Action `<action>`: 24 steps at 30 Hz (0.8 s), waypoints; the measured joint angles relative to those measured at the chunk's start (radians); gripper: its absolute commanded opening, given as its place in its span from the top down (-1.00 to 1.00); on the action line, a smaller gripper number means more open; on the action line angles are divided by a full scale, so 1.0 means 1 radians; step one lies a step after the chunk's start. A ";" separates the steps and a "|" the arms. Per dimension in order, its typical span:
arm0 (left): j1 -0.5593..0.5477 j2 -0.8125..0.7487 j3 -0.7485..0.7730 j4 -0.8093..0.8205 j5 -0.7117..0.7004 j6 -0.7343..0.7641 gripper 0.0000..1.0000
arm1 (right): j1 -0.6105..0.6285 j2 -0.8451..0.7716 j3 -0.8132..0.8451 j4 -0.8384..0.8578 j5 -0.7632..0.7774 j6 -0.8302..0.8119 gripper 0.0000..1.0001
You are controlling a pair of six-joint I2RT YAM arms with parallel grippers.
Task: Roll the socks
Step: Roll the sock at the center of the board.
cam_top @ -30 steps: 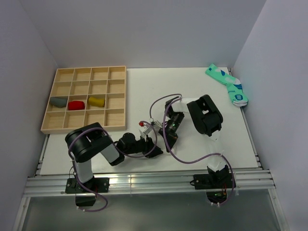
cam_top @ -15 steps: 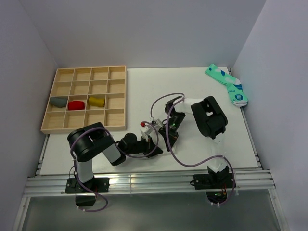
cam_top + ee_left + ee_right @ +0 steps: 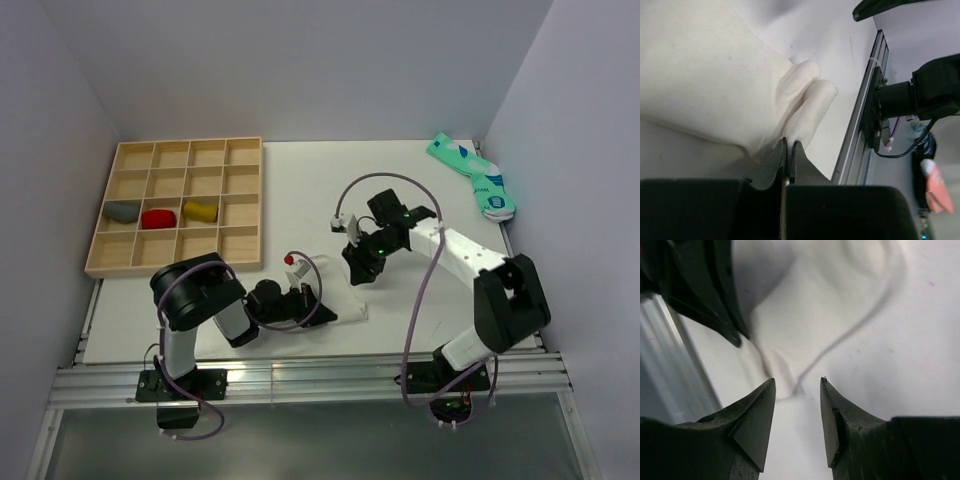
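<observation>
A white sock [image 3: 715,75] lies crumpled on the white table near the front edge, faint in the top view [image 3: 348,308]. My left gripper [image 3: 788,145] is shut on a fold of this sock, low over the table [image 3: 312,300]. My right gripper [image 3: 797,382] stands open just above the sock's other side [image 3: 815,305], with nothing between its fingers [image 3: 357,272]. A mustard-yellow rolled sock [image 3: 200,211] rests in a compartment of the wooden tray [image 3: 170,268].
Grey [image 3: 122,211] and red [image 3: 158,218] bundles sit in tray compartments beside the yellow one. Teal patterned socks [image 3: 475,175] lie at the far right corner by the wall. The table's metal front rail [image 3: 860,125] runs close to the left gripper.
My left gripper has closed on the white sock. My right gripper has opened and let go, and its arm has swung out to the right and stretched out.
</observation>
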 measured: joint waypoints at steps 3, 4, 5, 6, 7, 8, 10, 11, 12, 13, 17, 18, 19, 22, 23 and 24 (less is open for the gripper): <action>0.019 -0.034 0.010 -0.084 0.014 -0.054 0.99 | -0.011 -0.108 -0.111 0.098 0.074 0.007 -0.01; 0.026 -0.050 0.022 -0.129 0.023 -0.067 0.99 | -0.012 -0.146 -0.150 0.119 0.097 0.004 -0.01; 0.032 -0.065 0.040 -0.185 0.035 -0.079 0.99 | -0.011 -0.179 -0.187 0.141 0.115 -0.004 0.00; 0.038 -0.075 0.061 -0.236 0.047 -0.087 0.99 | -0.011 -0.209 -0.217 0.151 0.130 -0.014 0.01; 0.044 -0.083 0.087 -0.293 0.061 -0.097 0.99 | -0.010 -0.234 -0.238 0.160 0.140 -0.026 0.04; 0.050 -0.085 0.110 -0.339 0.077 -0.104 0.99 | -0.009 -0.255 -0.258 0.170 0.148 -0.039 0.05; 0.062 -0.085 0.156 -0.423 0.110 -0.125 0.99 | 0.001 -0.304 -0.299 0.194 0.162 -0.071 0.06; 0.071 -0.084 0.171 -0.452 0.131 -0.135 0.99 | 0.009 -0.329 -0.320 0.203 0.163 -0.089 0.06; 0.081 -0.081 0.179 -0.472 0.151 -0.152 0.99 | 0.018 -0.353 -0.339 0.211 0.161 -0.103 0.06; 0.092 -0.076 0.183 -0.481 0.172 -0.169 0.99 | 0.029 -0.380 -0.362 0.219 0.160 -0.126 0.06; 0.132 -0.066 0.193 -0.530 0.243 -0.224 0.99 | 0.072 -0.481 -0.439 0.231 0.140 -0.195 0.06; 0.137 -0.066 0.197 -0.546 0.254 -0.230 0.99 | 0.087 -0.500 -0.456 0.233 0.136 -0.210 0.07; 0.141 -0.066 0.202 -0.559 0.263 -0.235 0.99 | 0.104 -0.512 -0.468 0.235 0.134 -0.224 0.07; 0.148 -0.060 0.217 -0.591 0.288 -0.249 0.99 | 0.164 -0.520 -0.496 0.241 0.130 -0.253 0.07; 0.150 -0.056 0.224 -0.600 0.297 -0.253 0.99 | 0.187 -0.519 -0.502 0.243 0.130 -0.259 0.07; 0.153 -0.053 0.230 -0.612 0.306 -0.256 0.99 | 0.204 -0.519 -0.509 0.249 0.129 -0.263 0.07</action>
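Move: My left fingers already pinch the white sock near its folded near edge. The folded edge's right end sticks out about 7 cm to their right, level fore-and-aft and a couple of cm lower. From my open right hand, that end lies some 8 cm back, 1 cm left and 7 cm below; the sock's flat body is level ahead, 5 cm left, 8 cm down, and the left gripper's tips about 8 cm back, 7 cm left, 6 cm down. I keep the sock pinched with my left hand and roll that wrist forward some 30 degrees about its fingers, edging about 1 cm forward and barely down. Meanwhile my open right hand swings right about 3.5 cm, then sweeps back nearly 8 cm, easing left again and sinking a little towards the sock's right end, its wrist tilting back and turning counter-clockwise, fingers staying parted. ##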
